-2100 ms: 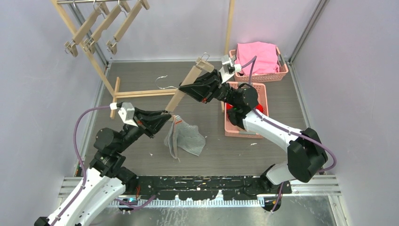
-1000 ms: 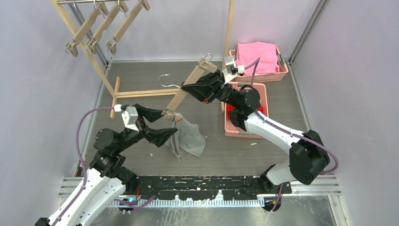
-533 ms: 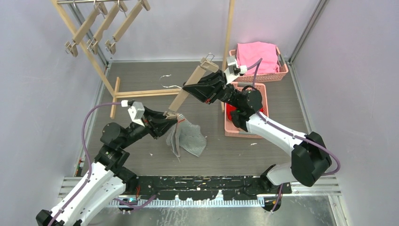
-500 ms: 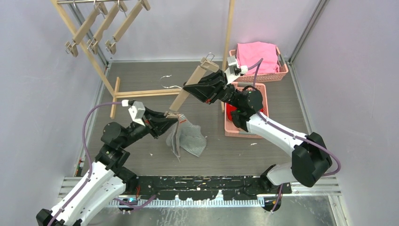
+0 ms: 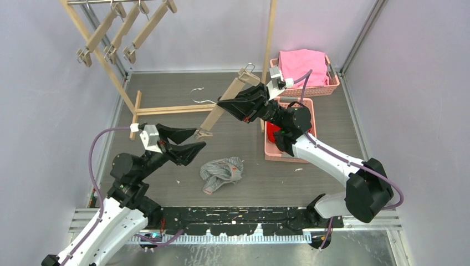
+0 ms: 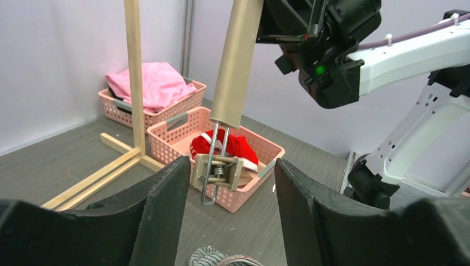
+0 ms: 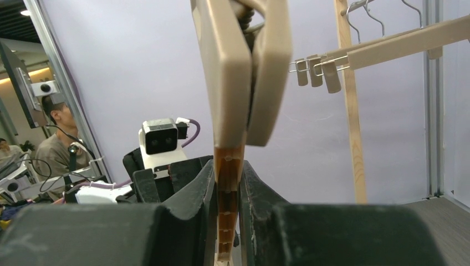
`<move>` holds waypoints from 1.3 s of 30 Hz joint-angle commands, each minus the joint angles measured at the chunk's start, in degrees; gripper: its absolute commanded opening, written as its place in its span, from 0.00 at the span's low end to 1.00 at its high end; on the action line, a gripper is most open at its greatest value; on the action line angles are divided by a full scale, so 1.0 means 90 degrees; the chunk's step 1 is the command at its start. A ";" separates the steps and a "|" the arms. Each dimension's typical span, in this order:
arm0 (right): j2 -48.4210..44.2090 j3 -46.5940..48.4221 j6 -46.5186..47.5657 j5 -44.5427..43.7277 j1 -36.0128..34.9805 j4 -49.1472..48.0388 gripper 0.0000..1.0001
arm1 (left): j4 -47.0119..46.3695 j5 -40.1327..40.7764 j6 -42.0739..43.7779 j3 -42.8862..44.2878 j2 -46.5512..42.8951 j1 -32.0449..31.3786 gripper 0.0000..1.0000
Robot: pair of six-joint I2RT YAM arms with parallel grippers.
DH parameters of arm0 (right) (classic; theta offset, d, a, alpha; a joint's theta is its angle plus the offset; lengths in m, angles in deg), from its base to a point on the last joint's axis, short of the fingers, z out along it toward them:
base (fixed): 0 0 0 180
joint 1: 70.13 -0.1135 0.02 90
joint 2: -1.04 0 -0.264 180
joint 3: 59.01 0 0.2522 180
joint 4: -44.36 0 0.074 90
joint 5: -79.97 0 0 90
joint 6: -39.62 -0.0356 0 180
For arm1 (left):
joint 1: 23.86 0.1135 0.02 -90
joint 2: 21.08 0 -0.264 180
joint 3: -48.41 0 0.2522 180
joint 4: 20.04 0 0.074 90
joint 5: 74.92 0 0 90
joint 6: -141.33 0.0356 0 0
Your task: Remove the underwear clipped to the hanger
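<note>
My right gripper is shut on the bar of the wooden hanger, which it holds tilted above the floor. In the right wrist view the bar is pinched between the fingers, with the upper clip above them. The lower clip hangs bare. My left gripper is open beside that clip, touching nothing. The grey-and-white striped underwear lies crumpled on the floor below. Red underwear lies in the nearer pink basket.
A wooden rack at the back left carries three bare clip hangers. Its floor bar runs behind the left gripper. The held hanger's wire hook sticks out from its bar. The far basket holds a pink cloth.
The striped underwear came off the lower clip and dropped in a heap to the floor. My left gripper opened beside the clip. The right arm shifted slightly.
</note>
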 commanded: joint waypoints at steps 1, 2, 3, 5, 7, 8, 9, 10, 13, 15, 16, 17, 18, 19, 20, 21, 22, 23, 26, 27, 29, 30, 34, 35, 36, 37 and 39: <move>-0.0216 0.0075 0.0036 -0.0053 0.0006 -0.0281 0.01 | -0.0263 0.0218 0.0043 0.0188 -0.0070 0.0000 0.60; -0.0200 0.0076 -0.0006 -0.0027 0.0006 -0.0325 0.01 | -0.0234 0.0215 0.0075 0.0256 0.0004 0.0000 0.60; -0.0189 0.0086 -0.0029 -0.0002 0.0006 -0.0366 0.01 | -0.0221 0.0172 0.0100 0.0338 0.0119 0.0000 0.59; -0.0178 0.0089 -0.0057 0.0010 0.0006 -0.0378 0.01 | -0.0309 0.0022 0.0124 0.0485 0.0382 0.0000 0.59; -0.0176 0.0095 -0.0065 0.0029 -0.0012 -0.0378 0.01 | -0.0439 -0.0165 0.0104 0.0640 0.0668 0.0003 0.58; -0.0177 0.0100 -0.0060 0.0052 -0.0011 -0.0371 0.01 | -0.0495 -0.0221 0.0088 0.0718 0.0812 0.0003 0.57; -0.0178 0.0114 -0.0066 0.0065 -0.0010 -0.0359 0.01 | -0.0568 -0.0291 0.0086 0.0784 0.0945 -0.0003 0.56; -0.0184 0.0118 -0.0067 0.0083 -0.0013 -0.0338 0.01 | -0.0632 -0.0323 0.0076 0.0855 0.1052 0.0000 0.56; -0.0218 0.0125 -0.0017 0.0133 -0.0024 -0.0248 0.01 | -0.0789 -0.0367 0.0071 0.1039 0.1288 0.0000 0.56; -0.0250 0.0110 0.0028 0.0129 -0.0028 -0.0193 0.01 | -0.0825 -0.0372 0.0076 0.1133 0.1353 0.0000 0.55; -0.0255 0.0094 0.0039 0.0129 -0.0029 -0.0178 0.01 | -0.0819 -0.0381 0.0076 0.1181 0.1387 0.0005 0.55; -0.0256 0.0087 0.0040 0.0129 -0.0032 -0.0176 0.01 | -0.0821 -0.0389 0.0082 0.1219 0.1419 0.0003 0.53; -0.0256 0.0086 0.0040 0.0129 -0.0029 -0.0170 0.01 | -0.0820 -0.0414 0.0077 0.1253 0.1444 0.0001 0.52; -0.0247 0.0086 0.0046 0.0129 -0.0034 -0.0166 0.01 | -0.0813 -0.0428 0.0081 0.1278 0.1457 0.0005 0.50; -0.0240 0.0083 0.0049 0.0134 -0.0042 -0.0164 0.01 | -0.0804 -0.0431 0.0078 0.1298 0.1465 0.0003 0.49; -0.0237 0.0087 0.0050 0.0134 -0.0037 -0.0165 0.01 | -0.0803 -0.0440 0.0082 0.1310 0.1455 0.0005 0.47; -0.0236 0.0079 0.0055 0.0125 -0.0034 -0.0164 0.01 | -0.0807 -0.0441 0.0074 0.1320 0.1440 0.0006 0.45; -0.0231 0.0076 0.0053 0.0115 -0.0041 -0.0164 0.01 | -0.0795 -0.0449 0.0076 0.1322 0.1430 -0.0004 0.43; -0.0226 0.0091 0.0052 0.0100 -0.0036 -0.0173 0.01 | -0.0759 -0.0486 0.0100 0.1326 0.1414 0.0000 0.32; -0.0228 0.0093 0.0059 0.0101 -0.0040 -0.0173 0.01 | -0.0745 -0.0494 0.0101 0.1322 0.1422 0.0003 0.30; -0.0241 0.0108 0.0069 0.0091 -0.0036 -0.0173 0.01 | -0.0741 -0.0548 0.0085 0.1304 0.1449 0.0000 0.29; -0.0244 0.0116 0.0074 0.0082 -0.0041 -0.0175 0.01 | -0.0741 -0.0592 0.0084 0.1288 0.1458 0.0000 0.27; -0.0265 0.0106 0.0098 0.0053 -0.0041 -0.0119 0.01 | -0.0962 -0.0789 0.0088 0.1156 0.1423 0.0000 0.01; -0.0264 0.0102 0.0104 0.0054 -0.0035 -0.0102 0.01 | -0.1038 -0.0827 0.0086 0.1135 0.1399 0.0001 0.00; -0.0265 0.0086 0.0108 0.0052 -0.0037 -0.0101 0.01 | -0.1090 -0.0854 0.0092 0.1119 0.1344 0.0005 0.00; -0.0273 0.0069 0.0118 0.0026 -0.0038 -0.0101 0.01 | -0.1092 -0.0844 0.0090 0.1138 0.1296 0.0001 0.00; -0.0292 0.0012 0.0127 -0.0037 -0.0042 -0.0096 0.01 | -0.0964 -0.0831 0.0087 0.1247 0.1201 0.0000 0.00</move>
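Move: The bare lower end of the wooden hanger, just above its empty clip, is about 3 cm to the right of my left hand, 2 cm ahead and 3 cm up. The striped underwear lies some 30 cm below that hand, level with it and about 4 cm to the right; the pink basket sits roughly 17 cm ahead and 31 cm right, also low. From my right hand, the hanger's lower end is about 9 cm below, 3 cm back and 3 cm left. With the clip already empty, I slide my half-open left fingers right and forward around the hanger's lower end, then rise about 3 cm beside the bar, easing back a little. There I shut them and pinch the wooden bar just above its clip, turning slightly clockwise, while my right hand keeps its grip farther up and stays nearly in place. ##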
